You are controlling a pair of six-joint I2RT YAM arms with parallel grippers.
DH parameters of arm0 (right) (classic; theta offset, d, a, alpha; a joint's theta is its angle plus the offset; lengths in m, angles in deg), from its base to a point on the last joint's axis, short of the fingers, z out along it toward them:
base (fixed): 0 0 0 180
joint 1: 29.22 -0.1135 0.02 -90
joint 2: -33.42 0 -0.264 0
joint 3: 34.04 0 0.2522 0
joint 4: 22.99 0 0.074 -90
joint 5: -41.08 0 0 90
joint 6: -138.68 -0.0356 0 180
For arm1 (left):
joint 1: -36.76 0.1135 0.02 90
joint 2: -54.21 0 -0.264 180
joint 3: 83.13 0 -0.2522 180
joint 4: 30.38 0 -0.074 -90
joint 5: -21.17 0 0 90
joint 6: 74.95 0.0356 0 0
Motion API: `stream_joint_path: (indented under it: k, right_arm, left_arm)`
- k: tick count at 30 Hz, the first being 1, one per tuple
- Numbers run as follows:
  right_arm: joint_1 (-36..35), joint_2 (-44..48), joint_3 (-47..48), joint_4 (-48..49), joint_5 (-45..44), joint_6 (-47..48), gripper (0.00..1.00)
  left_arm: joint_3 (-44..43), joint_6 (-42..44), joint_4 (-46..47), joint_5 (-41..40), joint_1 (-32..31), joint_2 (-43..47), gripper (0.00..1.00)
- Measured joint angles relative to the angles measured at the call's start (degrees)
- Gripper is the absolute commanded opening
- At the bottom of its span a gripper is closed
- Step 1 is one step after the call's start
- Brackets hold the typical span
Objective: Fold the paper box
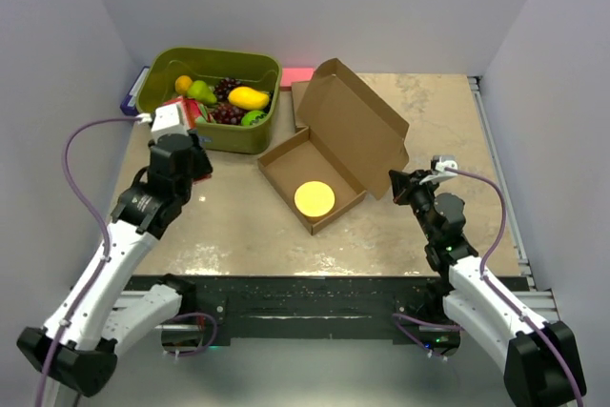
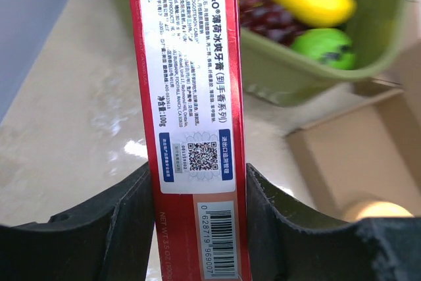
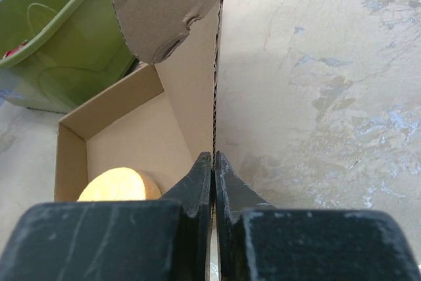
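The paper box (image 1: 345, 131) stands in the middle of the table, its tray open and its lid (image 3: 187, 90) raised on the right side. Inside the tray lies a yellow round disc (image 1: 315, 199). My right gripper (image 1: 396, 184) is shut on the lid's near edge; in the right wrist view the cardboard edge runs straight between the closed tips of that gripper (image 3: 214, 162). My left gripper (image 2: 200, 228) is shut on a red toothpaste carton (image 2: 191, 97). It holds this carton (image 1: 177, 117) at the near left corner of the green basket, left of the paper box.
A green basket (image 1: 205, 51) with toy fruit sits at the back left; its wall (image 2: 296, 77) is just beyond the carton. A pink object (image 1: 297, 74) lies behind the box. A blue item (image 1: 129, 98) is wedged left of the basket. Walls close three sides.
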Motion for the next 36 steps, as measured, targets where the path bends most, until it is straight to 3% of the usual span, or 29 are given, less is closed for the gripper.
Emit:
stream_joint_path:
  k: [7, 10, 25, 36]
  right_arm:
    - [0.00, -0.04, 0.11, -0.11, -0.02, 0.00, 0.00]
    - [0.00, 0.00, 0.13, -0.20, -0.02, 0.00, 0.00]
    - [0.00, 0.02, 0.13, -0.22, 0.04, -0.02, 0.00]
    - [0.00, 0.39, 0.13, -0.44, 0.24, -0.04, 0.00]
  left_arm:
    - [-14.40, -5.18, -0.04, -8.63, -24.11, -15.54, 0.22]
    - [-18.53, -7.61, 2.29, -7.63, -29.79, -24.90, 0.21]
    - [-26.21, -36.06, 8.59, 0.07, -31.58, -49.86, 0.20]
    - [-32.02, -49.57, 7.72, 3.21, -30.49, -61.81, 0.24]
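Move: The left hand already grips the toothpaste box; the paper box's open tray lies about 26 cm to its right, 7 cm ahead and 23 cm below. In the tray, the yellow disc is 5 cm nearer the base than the tray's middle; the raised lid stands some 10 cm right of that middle and 7 cm beyond. From the right hand, pinching the lid's edge, the tray is about 20 cm left, 5 cm ahead, 16 cm below. The left hand swings the toothpaste box some 35 cm right, then down over the tray, rolling about 30 degrees. ##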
